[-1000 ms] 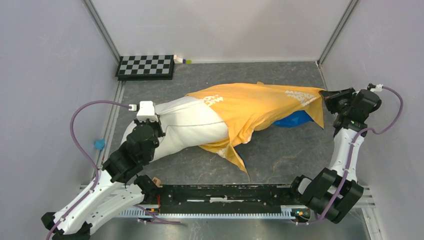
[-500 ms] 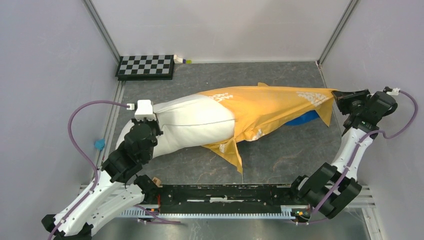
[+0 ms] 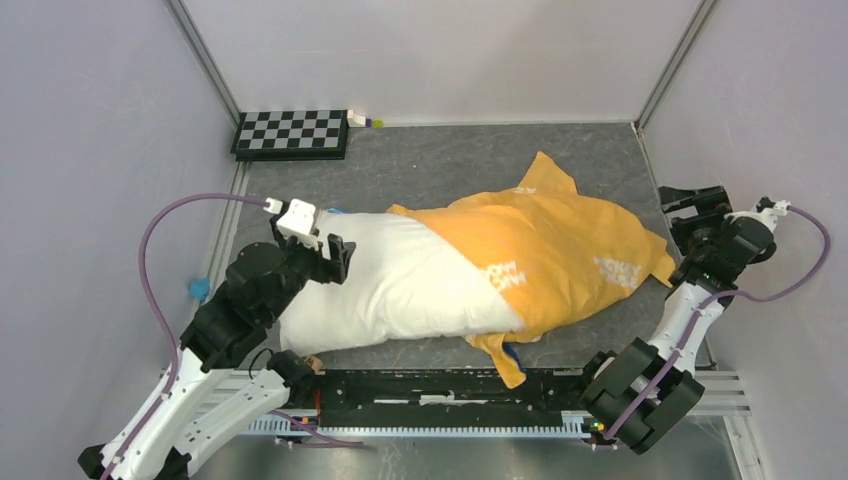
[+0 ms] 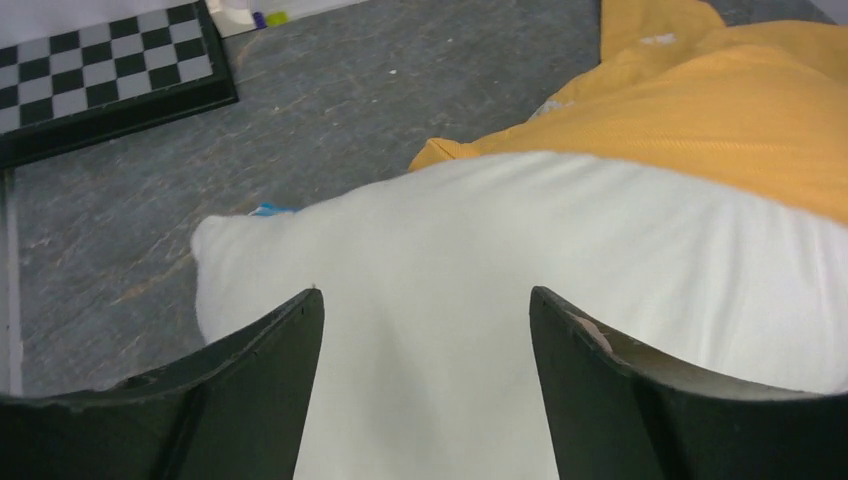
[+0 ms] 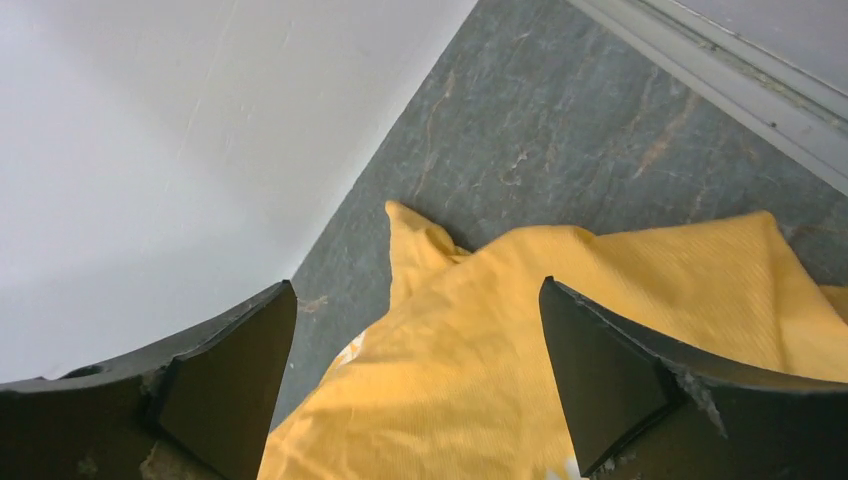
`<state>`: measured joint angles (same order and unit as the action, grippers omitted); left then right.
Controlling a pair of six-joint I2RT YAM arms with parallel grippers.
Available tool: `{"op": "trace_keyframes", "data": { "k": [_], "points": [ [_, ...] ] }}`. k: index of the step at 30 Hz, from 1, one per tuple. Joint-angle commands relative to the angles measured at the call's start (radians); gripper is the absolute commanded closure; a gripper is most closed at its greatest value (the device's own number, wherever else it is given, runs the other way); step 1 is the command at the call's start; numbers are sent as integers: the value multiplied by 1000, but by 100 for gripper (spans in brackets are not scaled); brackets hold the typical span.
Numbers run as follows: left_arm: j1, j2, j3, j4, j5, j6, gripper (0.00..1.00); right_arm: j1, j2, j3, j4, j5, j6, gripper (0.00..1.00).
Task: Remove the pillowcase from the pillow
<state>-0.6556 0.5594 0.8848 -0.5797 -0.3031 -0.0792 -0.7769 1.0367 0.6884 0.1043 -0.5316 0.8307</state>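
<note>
The plump white pillow (image 3: 400,290) lies flat on the grey table, its left half bare. The orange-yellow pillowcase (image 3: 545,250) with white lettering covers its right half, and a thin blue strip shows at the near hem. My left gripper (image 3: 340,258) is open just above the pillow's left end. In the left wrist view the white pillow (image 4: 520,260) fills the gap of that gripper (image 4: 425,295), with the pillowcase (image 4: 740,120) beyond. My right gripper (image 3: 688,210) is open beside the pillowcase's right edge. The right wrist view shows that gripper (image 5: 416,285) over loose orange pillowcase (image 5: 520,340), gripping nothing.
A checkerboard (image 3: 291,133) and a small white item (image 3: 362,120) sit at the back left. A small blue object (image 3: 200,289) lies by the left wall. Grey walls close three sides, and a black rail (image 3: 450,385) runs along the near edge.
Both grippers have opened and let go. The pillow and pillowcase, stretched taut between them before, have dropped flat and slack onto the table.
</note>
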Motion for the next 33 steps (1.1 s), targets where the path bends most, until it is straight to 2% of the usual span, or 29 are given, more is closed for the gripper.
{"op": "trace_keyframes", "data": {
  "k": [1,6,10,15,21,26,28,31,33],
  "points": [
    [5,58,92,-16,144,15,15,97,-16,61,46,-32,-137,2],
    [5,230,187,-70,129,-41,0,355,80,227,-134,61,-345,2],
    [5,375,259,-138,113,-98,0,488,152,283,-178,65,-415,2],
    [5,462,261,-128,59,-183,0,607,229,308,-196,84,-447,2],
    [5,502,187,-89,103,-283,0,702,264,280,-169,136,-398,2],
    [5,497,66,-56,204,-361,0,717,286,216,-181,250,-242,2],
    [3,487,24,-50,237,-417,0,717,307,218,-231,328,-176,2],
    [-37,453,-52,8,273,-490,2,727,345,281,-390,539,-92,2],
    [-78,441,-80,22,260,-513,3,732,381,331,-465,603,-73,2]
  ]
}}
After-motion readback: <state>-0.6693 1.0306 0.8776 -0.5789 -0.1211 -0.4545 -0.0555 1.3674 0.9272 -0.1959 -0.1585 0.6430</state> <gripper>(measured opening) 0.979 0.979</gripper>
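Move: The bare white pillow's middle is some 11 cm right of the left hand, 4 cm back and 15 cm below. The pillowcase hem is roughly 23 cm right and 3 cm back, the chessboard about 24 cm ahead and 11 cm left. From the right hand, the pillowcase's middle is about 24 cm left, 7 cm back and 18 cm below; its far corner is 25 cm left and 10 cm ahead. The left fingers, opening the rest of the way, come to press on the bare pillow beside the hem: the hand rises slightly while swinging right, then sinks, ending 12 cm lower and 8 cm right, tipped about 30 degrees farther down. The right hand, already open, sweeps left and forward over the pillowcase, then sinks and eases back right, tipping downward; no touch is seen. ##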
